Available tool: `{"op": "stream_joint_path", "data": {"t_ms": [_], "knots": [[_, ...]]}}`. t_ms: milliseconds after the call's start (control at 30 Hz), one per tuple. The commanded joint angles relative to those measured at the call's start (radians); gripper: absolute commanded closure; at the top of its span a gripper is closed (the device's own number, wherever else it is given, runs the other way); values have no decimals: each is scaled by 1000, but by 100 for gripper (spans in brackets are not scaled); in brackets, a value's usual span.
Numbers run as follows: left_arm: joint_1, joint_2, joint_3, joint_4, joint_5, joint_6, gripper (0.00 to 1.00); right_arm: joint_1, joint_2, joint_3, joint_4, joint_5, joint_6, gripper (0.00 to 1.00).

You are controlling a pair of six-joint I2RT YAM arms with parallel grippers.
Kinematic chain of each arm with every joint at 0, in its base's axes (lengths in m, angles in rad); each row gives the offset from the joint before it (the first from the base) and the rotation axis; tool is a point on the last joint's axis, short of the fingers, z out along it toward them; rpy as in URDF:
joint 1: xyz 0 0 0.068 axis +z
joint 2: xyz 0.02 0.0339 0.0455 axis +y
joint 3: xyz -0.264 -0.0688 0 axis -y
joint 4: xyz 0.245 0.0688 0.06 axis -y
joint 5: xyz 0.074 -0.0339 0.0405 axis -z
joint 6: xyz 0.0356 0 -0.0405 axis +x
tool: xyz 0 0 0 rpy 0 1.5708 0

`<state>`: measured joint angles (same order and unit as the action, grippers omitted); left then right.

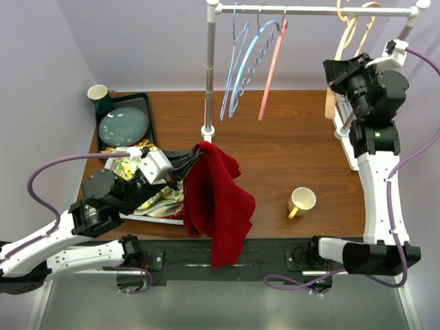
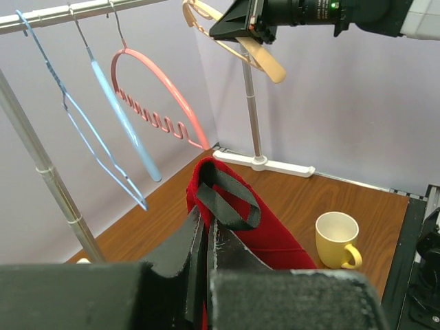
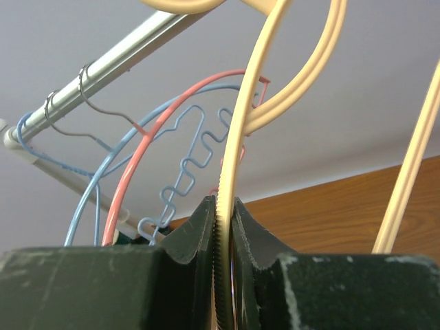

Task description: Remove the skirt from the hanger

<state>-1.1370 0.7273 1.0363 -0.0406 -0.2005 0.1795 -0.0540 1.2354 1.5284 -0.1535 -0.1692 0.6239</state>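
Observation:
The red skirt (image 1: 218,201) with a black waistband (image 2: 232,198) hangs from my left gripper (image 1: 193,160), which is shut on its top edge above the table's front. Its hem drops past the near table edge. In the left wrist view the red cloth (image 2: 269,237) is pinched between my left gripper's (image 2: 207,228) fingers. The cream hanger (image 1: 348,36) hangs bare on the rail at the back right. My right gripper (image 1: 335,77) is shut on one of its arms. The right wrist view shows that ribbed cream arm (image 3: 237,137) clamped in my right gripper (image 3: 223,207).
A yellow mug (image 1: 302,201) stands right of the skirt. Blue hangers (image 1: 242,62) and a pink hanger (image 1: 273,65) hang on the rack, whose pole (image 1: 210,69) stands mid-table. A black tray (image 1: 148,103) with a plate, a cup (image 1: 98,92) and patterned cloth (image 1: 161,199) are at left.

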Motion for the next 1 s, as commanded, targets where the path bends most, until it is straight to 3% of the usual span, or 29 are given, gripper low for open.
{"op": "stream_joint_path", "data": {"t_ms": [0, 200, 333, 433, 467, 533, 567, 600, 667, 833, 967], "knots": [[5, -9, 51, 91, -28, 28, 100, -20, 32, 12, 150, -115, 108, 100], [5, -6, 50, 85, -36, 40, 100, -47, 88, 13, 213, -170, 177, 100], [5, -3, 44, 97, -45, 48, 100, -67, 125, 30, 166, -191, 183, 100], [5, -3, 73, 117, -83, 60, 100, -75, 110, 33, 92, -196, 157, 75], [5, -3, 89, 120, -100, 69, 100, -76, 99, 33, 54, -194, 143, 60], [5, -3, 149, 134, -167, 96, 100, -75, 56, 13, 28, -175, 112, 50], [5, -3, 165, 174, -189, 115, 100, -75, 38, -2, 6, -170, 105, 41], [5, 0, 195, 198, -223, 159, 100, -76, 4, -23, -18, -168, 80, 26], [5, 17, 237, 246, -247, 199, 100, -75, -25, -40, -102, -162, 57, 11], [5, 76, 373, 327, -339, 363, 100, -76, -125, -40, -303, -177, -15, 3], [5, 155, 464, 367, -421, 549, 100, -75, -241, -131, -316, -202, 12, 4]]}}
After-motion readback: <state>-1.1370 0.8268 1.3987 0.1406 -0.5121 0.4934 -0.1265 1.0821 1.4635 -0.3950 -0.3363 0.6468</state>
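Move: From the left hand, which already holds the red skirt, the basket's middle lies about 20 cm left, 8 cm ahead and 40 cm below; the tray with the plate is some 32 cm ahead and 33 cm left. From the right hand, still gripping the wooden hanger, the rail runs roughly 7 cm ahead, straight in line sideways and 13 cm above; the pink hanger is some 17 cm left and 5 cm ahead, about level in height. Right hand eases forward, releases the wooden hanger and backs off 10 cm; left lifts the skirt 16 cm, swinging left. ##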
